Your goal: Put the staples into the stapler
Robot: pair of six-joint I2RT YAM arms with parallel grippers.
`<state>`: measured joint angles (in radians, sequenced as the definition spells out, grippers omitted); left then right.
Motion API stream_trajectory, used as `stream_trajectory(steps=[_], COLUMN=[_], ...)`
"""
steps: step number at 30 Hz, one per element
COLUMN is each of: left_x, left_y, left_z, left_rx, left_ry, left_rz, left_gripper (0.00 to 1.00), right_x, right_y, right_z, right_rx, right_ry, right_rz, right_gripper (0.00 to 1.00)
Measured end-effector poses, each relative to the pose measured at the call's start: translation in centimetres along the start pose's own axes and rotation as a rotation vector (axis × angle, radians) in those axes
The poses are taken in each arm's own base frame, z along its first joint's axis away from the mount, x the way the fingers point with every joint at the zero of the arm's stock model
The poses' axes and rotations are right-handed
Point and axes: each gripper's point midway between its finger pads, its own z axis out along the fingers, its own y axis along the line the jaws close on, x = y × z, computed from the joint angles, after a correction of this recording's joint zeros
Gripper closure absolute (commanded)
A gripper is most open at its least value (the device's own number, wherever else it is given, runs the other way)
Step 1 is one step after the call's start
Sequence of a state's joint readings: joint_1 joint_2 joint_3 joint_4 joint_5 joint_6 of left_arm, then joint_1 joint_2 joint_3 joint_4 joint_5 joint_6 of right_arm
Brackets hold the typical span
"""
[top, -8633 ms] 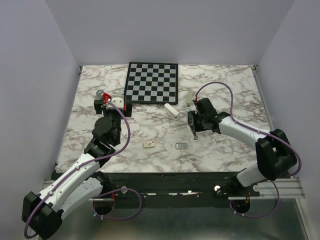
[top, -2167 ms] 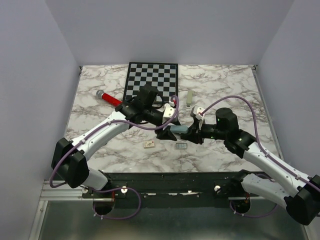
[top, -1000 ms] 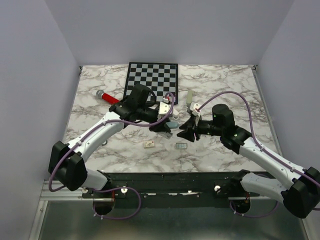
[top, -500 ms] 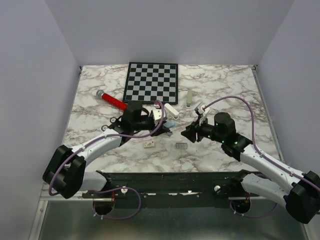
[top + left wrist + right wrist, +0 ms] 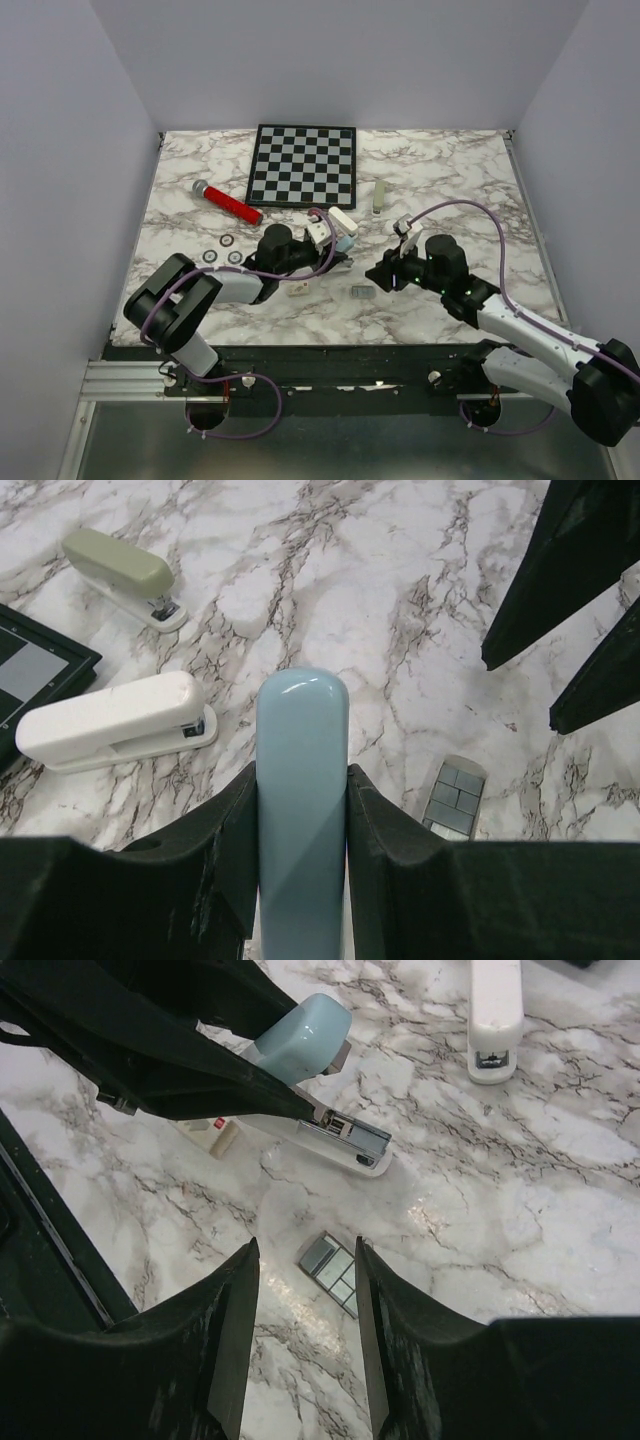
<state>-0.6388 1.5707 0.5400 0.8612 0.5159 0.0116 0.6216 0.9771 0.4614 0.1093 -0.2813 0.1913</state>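
Observation:
My left gripper [image 5: 300, 785] is shut on the pale blue top of the stapler [image 5: 302, 750]. In the right wrist view that blue top [image 5: 300, 1030] is tilted up and the stapler's white base with its metal channel [image 5: 340, 1140] lies on the marble. The staples [image 5: 335, 1272], a small grey block, lie flat on the table just beyond my right gripper [image 5: 306, 1250], which is open with nothing between its fingers. In the top view the staples [image 5: 361, 292] lie between the left gripper [image 5: 335, 252] and the right gripper [image 5: 378, 272].
A white stapler [image 5: 342, 218] and an olive one [image 5: 379, 197] lie behind the grippers, by the chessboard [image 5: 303, 165]. A red marker [image 5: 228, 202], three small rings [image 5: 222, 257] and a cream block [image 5: 298, 290] are to the left.
The left arm has moved in over the table, its gripper lower and now shut on the blue stapler. The right gripper has moved up to hover over the staples.

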Motion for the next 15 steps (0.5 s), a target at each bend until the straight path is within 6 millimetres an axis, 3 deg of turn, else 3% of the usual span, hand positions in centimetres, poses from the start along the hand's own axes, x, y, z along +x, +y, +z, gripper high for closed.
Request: stream_trajectory(steps=[8, 15], left_x=[2.1, 5.4], left_y=[-0.1, -0.5], left_z=[0.5, 0.3], left_rx=[-0.053, -0.074], left_ry=[0.052, 0.18], left_rz=[-0.01, -0.012], left_gripper=[1.0, 0.82], right_x=[1.5, 2.0], right_y=[-0.6, -1.0], right_z=[0.2, 0.7], right_rx=[0.023, 0.033], right_ry=[0.032, 0.048], right_rz=[0.013, 0.018], right_gripper=[0.49, 0.49])
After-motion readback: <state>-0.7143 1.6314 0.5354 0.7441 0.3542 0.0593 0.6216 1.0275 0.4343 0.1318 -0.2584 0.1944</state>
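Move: Gripped in the left fingers is the blue stapler's lid, its open, staple-holding base some 7 cm below that hand, about level in reach and 1 cm to its right. The staple container lies 5 cm back and 6 cm right of the hand, the white stapler 12 cm ahead and 1 cm right, the cream box 4 cm back and 9 cm left, all roughly 10 cm down. From the empty right hand, the blue stapler's base is about 6 cm ahead, 8 cm left and 8 cm down. Lowering the blue lid towards the stapler's base and the table, the left hand sinks about 5 cm almost straight down, speeding up towards the end, and tips its fingers and the lid's nose down by some 10 degrees while keeping its grip. The right hand, open and touching nothing, eases down about 2 cm on the near right side of the stapler. ##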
